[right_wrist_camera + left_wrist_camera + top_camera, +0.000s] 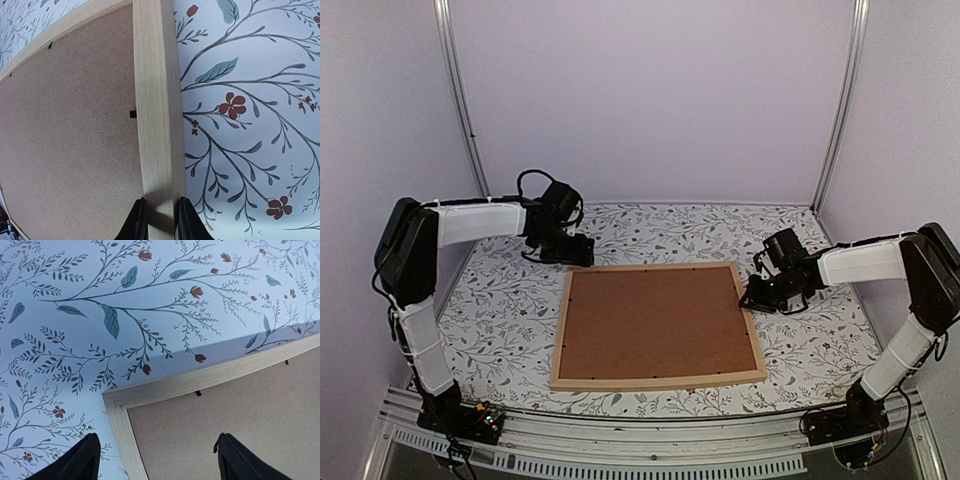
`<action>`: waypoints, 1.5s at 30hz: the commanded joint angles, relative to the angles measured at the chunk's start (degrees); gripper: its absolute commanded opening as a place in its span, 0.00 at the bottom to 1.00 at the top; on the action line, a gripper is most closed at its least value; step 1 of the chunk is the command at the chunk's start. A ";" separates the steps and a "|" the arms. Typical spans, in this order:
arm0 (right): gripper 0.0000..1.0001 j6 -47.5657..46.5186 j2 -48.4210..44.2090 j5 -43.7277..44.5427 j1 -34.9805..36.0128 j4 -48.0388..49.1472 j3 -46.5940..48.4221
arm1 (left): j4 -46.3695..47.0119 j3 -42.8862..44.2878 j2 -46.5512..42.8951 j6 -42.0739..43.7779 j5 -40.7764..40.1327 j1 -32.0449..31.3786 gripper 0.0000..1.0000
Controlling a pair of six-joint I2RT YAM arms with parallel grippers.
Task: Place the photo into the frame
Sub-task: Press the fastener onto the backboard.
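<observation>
The frame (pixel 660 380), made of thin light wood bars, lies flat mid-table with a plain brown backing board (pixel 655 322) filling it. The photo is hidden. My left gripper (pixel 578 250) hovers open over the frame's far left corner (pixel 117 405). In the left wrist view one of its fingers is over the cloth and the other over the board (pixel 240 400), the left gripper (pixel 157 440) touching neither. My right gripper (pixel 750 297) is at the frame's right side. In the right wrist view the right gripper (pixel 161 202) is shut on the right bar (pixel 155 100), one finger on each side.
A floral cloth (pixel 500 320) covers the table around the frame. Small black tabs (pixel 133 114) stick out of the bars over the board's edge. Pale walls and metal posts (pixel 460 100) close the back and sides, and a metal rail (pixel 620 440) runs along the near edge.
</observation>
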 commanded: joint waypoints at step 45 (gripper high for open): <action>0.06 0.39 2.62 -2.30 1.08 -0.57 -3.67 | 0.10 4.47 14.94 1.41 -8.24 -3.77 0.82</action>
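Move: The fastener nearest the frame's far left corner lies about 4 cm to the left hand's right, some 2 cm ahead and 6 cm below. The corner is about 3 cm ahead, 2 cm left and also 6 cm below; the next fastener along the far rail is roughly 11 cm to the right of the first. From the right hand, already pinching the right rail, that first fastener is about 34 cm left and 9 cm ahead, at roughly its height. Downwards by about 5 cm, and finally some 2 cm forward, the left hand sinks open-fingered onto the frame's far left corner, its right fingertip coming down on the first fastener beside the rail. Once down, the hand rolls roughly 10 degrees, left side up, bearing through that right finger, while the right hand keeps its pinch on the right rail. ##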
